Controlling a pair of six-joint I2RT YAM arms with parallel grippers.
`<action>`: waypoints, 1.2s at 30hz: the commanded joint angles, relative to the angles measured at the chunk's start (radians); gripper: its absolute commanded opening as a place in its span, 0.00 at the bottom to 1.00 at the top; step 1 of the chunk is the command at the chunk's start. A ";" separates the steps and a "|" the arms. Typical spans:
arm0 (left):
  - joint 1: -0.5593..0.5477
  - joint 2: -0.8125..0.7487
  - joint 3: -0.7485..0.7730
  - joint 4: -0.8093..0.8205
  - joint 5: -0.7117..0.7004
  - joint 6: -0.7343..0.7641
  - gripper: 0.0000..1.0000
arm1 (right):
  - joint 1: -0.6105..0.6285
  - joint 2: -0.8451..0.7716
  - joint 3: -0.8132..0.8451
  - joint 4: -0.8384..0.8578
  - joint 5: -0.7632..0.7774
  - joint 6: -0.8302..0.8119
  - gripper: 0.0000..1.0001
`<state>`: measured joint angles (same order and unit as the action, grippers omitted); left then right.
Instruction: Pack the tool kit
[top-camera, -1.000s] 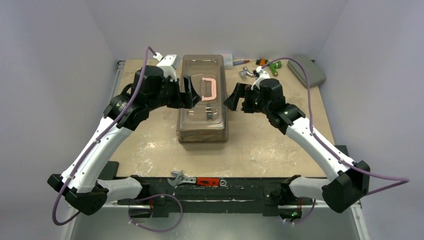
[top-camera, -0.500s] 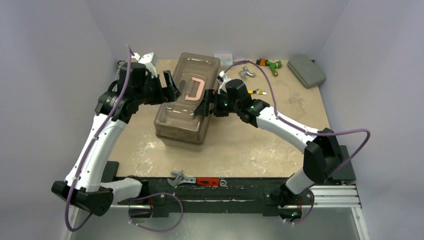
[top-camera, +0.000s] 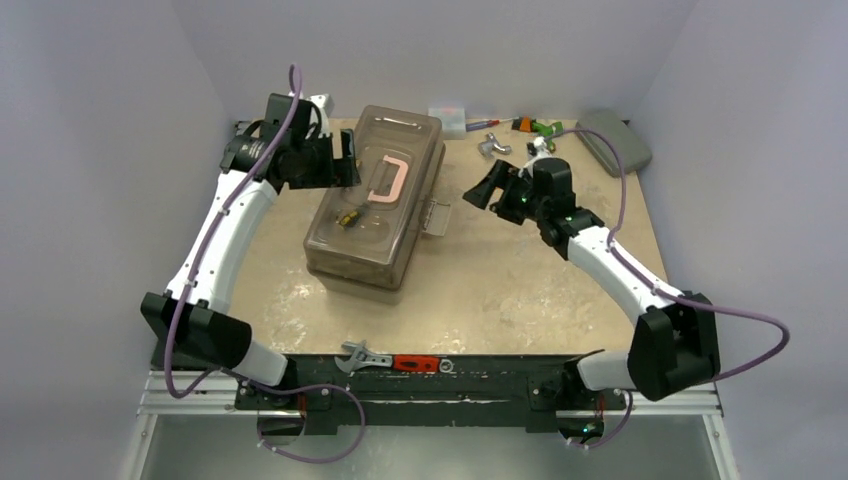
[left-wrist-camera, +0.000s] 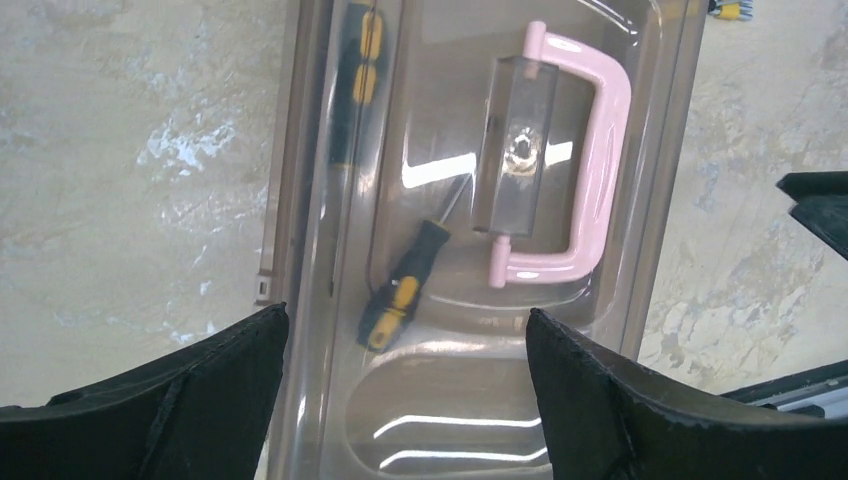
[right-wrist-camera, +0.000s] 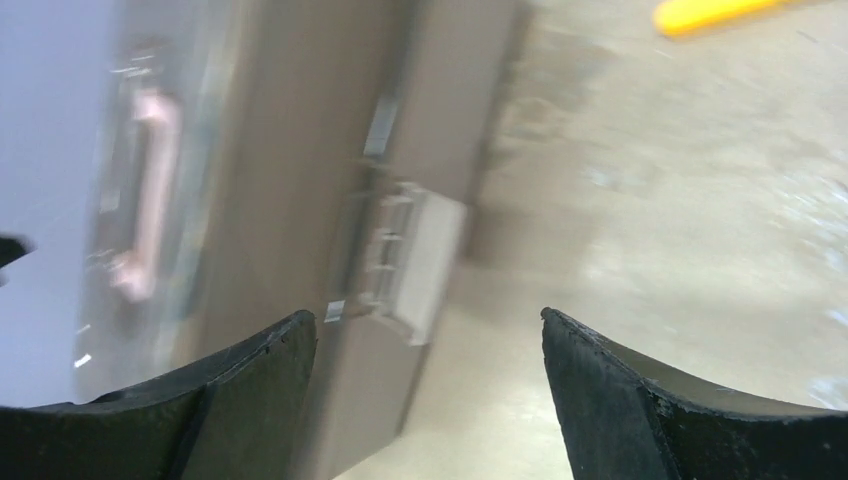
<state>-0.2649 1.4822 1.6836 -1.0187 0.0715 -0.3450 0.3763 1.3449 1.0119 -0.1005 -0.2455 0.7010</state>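
The tool kit's long tan toolbox (top-camera: 365, 235) lies slanted left of the table's middle, lid shut, pink handle (top-camera: 385, 181) flat on top. A pale latch (top-camera: 435, 216) sticks out from its right side. My left gripper (top-camera: 342, 165) hovers open over the middle of the box's left long side; its wrist view looks down through the clear lid (left-wrist-camera: 450, 400) at the handle (left-wrist-camera: 590, 170) and black-and-yellow screwdrivers (left-wrist-camera: 398, 292). My right gripper (top-camera: 482, 194) stands open to the right of the box, apart from it. Its blurred wrist view shows the latch (right-wrist-camera: 412, 262) ahead.
At the back edge lie a small clear box (top-camera: 447, 115), a metal tool (top-camera: 491, 146), a green-and-orange tool (top-camera: 536, 127) and a flat grey-green case (top-camera: 613, 140). A wrench (top-camera: 364, 356) and a red-handled tool (top-camera: 416, 363) rest on the front rail.
The toolbox has been swung to the left and now lies slanted. Both grippers have drawn back from it, the left toward its left long side, the right out to the right.
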 joint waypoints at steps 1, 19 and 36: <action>0.010 0.077 0.078 -0.007 0.063 0.065 0.86 | -0.105 0.070 -0.144 0.138 -0.055 0.096 0.78; 0.018 0.073 -0.145 0.210 0.170 0.066 0.85 | -0.030 0.702 -0.027 1.000 -0.537 0.545 0.00; 0.024 0.225 -0.122 0.143 0.333 0.016 0.81 | 0.025 0.572 -0.041 1.153 -0.537 0.633 0.00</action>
<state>-0.2226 1.6226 1.6047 -0.6960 0.2863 -0.2943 0.3721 2.1105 0.9329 1.0615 -0.7918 1.4189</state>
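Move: The toolbox's open latch flap is the right hand's target: about 11 cm to its left, 2 cm ahead and some 13 cm below. The lid's pink handle lies roughly 16 cm left of that hand, level in height and reach; the yellow screwdriver lies 14 cm ahead, 3 cm right, 20 cm below. From the left hand, the handle is about 8 cm right, 1 cm ahead and 5 cm below; the flap is 16 cm right, 2 cm ahead, 17 cm below. The latch flap is met from below by the right hand's shut fingertips: the hand drops about 18 cm beside the box, closing as it goes, then sweeps left some 14 cm from its rightmost point and up 7, its left side rolling up about 40 degrees, pushing the flap up towards the lid. The left hand, still open, slides forward about 6 cm, slightly right and down, fingers seemingly resting on the lid. ##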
